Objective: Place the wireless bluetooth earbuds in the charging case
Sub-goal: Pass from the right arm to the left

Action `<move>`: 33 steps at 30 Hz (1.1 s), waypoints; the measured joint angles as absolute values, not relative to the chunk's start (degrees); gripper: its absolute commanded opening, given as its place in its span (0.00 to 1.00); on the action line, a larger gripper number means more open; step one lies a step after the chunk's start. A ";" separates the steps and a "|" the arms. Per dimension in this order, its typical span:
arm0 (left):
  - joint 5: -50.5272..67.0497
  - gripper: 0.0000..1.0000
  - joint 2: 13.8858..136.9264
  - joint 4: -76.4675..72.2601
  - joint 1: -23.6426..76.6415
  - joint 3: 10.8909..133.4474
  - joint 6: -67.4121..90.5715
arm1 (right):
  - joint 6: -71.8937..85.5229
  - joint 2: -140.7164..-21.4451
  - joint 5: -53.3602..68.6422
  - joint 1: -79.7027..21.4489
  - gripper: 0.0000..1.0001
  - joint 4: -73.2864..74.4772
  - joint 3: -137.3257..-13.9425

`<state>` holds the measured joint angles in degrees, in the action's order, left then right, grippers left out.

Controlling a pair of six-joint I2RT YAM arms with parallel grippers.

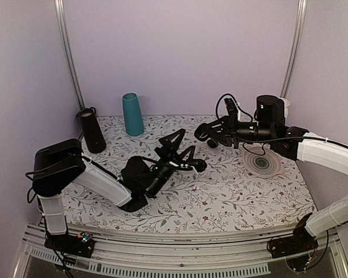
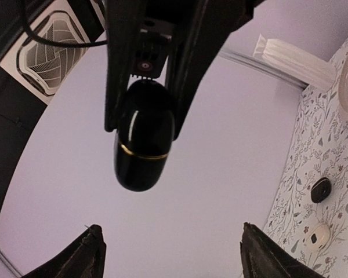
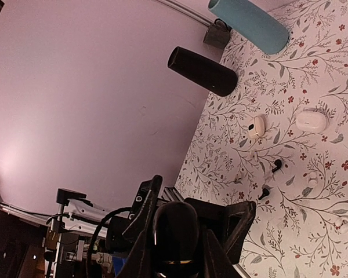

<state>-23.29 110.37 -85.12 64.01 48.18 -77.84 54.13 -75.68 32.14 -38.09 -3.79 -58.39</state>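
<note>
My right gripper [image 3: 177, 234] is shut on the charging case [image 3: 177, 229], a black rounded case with a thin gold seam, and holds it up above the floral table [image 1: 232, 197]. The left wrist view shows the charging case [image 2: 141, 145] hanging from the right gripper [image 2: 142, 113], its lid closed. Just below it, my left gripper [image 2: 177, 255] is open and empty, with its fingertips [image 2: 93, 255] wide apart. From above, the left gripper [image 1: 190, 150] faces the right gripper [image 1: 210, 136] at mid-table. Two tiny black earbuds [image 3: 276, 164] [image 3: 265, 191] lie on the table.
A teal cup [image 1: 133, 114] and a black cylinder [image 1: 93, 130] stand at the back left. A striped disc [image 1: 261, 162] lies under the right arm. Two white cases [image 3: 311, 120] [image 3: 256, 125] and white earbuds [image 3: 310, 179] lie near the black ones. A small black lump [image 2: 321, 189] lies farther off.
</note>
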 measured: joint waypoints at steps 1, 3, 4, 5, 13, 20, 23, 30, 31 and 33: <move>-23.88 0.77 111.11 -85.49 64.16 48.51 -79.66 | 54.08 -75.68 32.34 -38.09 0.03 -3.79 -58.43; -24.95 0.76 111.98 -86.24 64.55 48.95 -83.18 | 53.98 -75.68 32.91 -38.06 0.03 -3.75 -58.46; -25.19 0.75 112.01 -86.50 64.77 49.08 -84.77 | 53.95 -75.68 33.23 -38.06 0.03 -3.75 -58.46; -25.26 0.73 112.01 -86.74 64.90 49.21 -85.80 | 53.93 -75.70 33.52 -38.06 0.03 -3.70 -58.46; -25.98 0.50 112.01 -87.44 66.30 50.33 -91.72 | 53.76 -76.09 34.76 -38.06 0.03 -3.42 -58.46; -25.78 0.42 112.66 -87.57 67.53 51.40 -93.51 | 53.78 -77.38 35.77 -38.09 0.03 -3.42 -58.46; -25.54 0.32 113.45 -87.57 67.77 51.81 -94.00 | 53.78 -77.45 35.94 -38.09 0.03 -3.42 -58.46; -25.32 0.28 113.49 -87.68 67.85 52.01 -94.32 | 53.80 -77.87 36.18 -38.06 0.04 -3.01 -58.46; -25.32 0.29 113.49 -87.68 67.85 52.01 -94.32 | 53.80 -77.87 36.21 -38.06 0.04 -3.01 -58.46; -25.28 0.29 113.49 -87.68 67.85 52.03 -94.32 | 53.82 -77.89 36.36 -38.06 0.04 -3.01 -58.46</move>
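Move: The black charging case, still pinched in the right fingers, sticks out towards the left hand; its middle is about 5 cm to the right of the open left fingertips, 4 cm above and 1 cm ahead. The left fingertips lie some 7 cm left of the right hand and 4 cm lower. From the left hand, the round white case is on the table about 25 cm ahead, 4 cm right and 25 cm below; the nearer black earbud is roughly level ahead, 16 cm left and 26 cm below. The case's free end gets taken between the left fingers: the left hand slips about 2 cm right and 2 cm back, rising slightly while tipping its fingers up by some 10 degrees, and closes from wide open to a narrow gap around that end. The right hand keeps its grip and lowers the case about 1.5 cm towards them. ##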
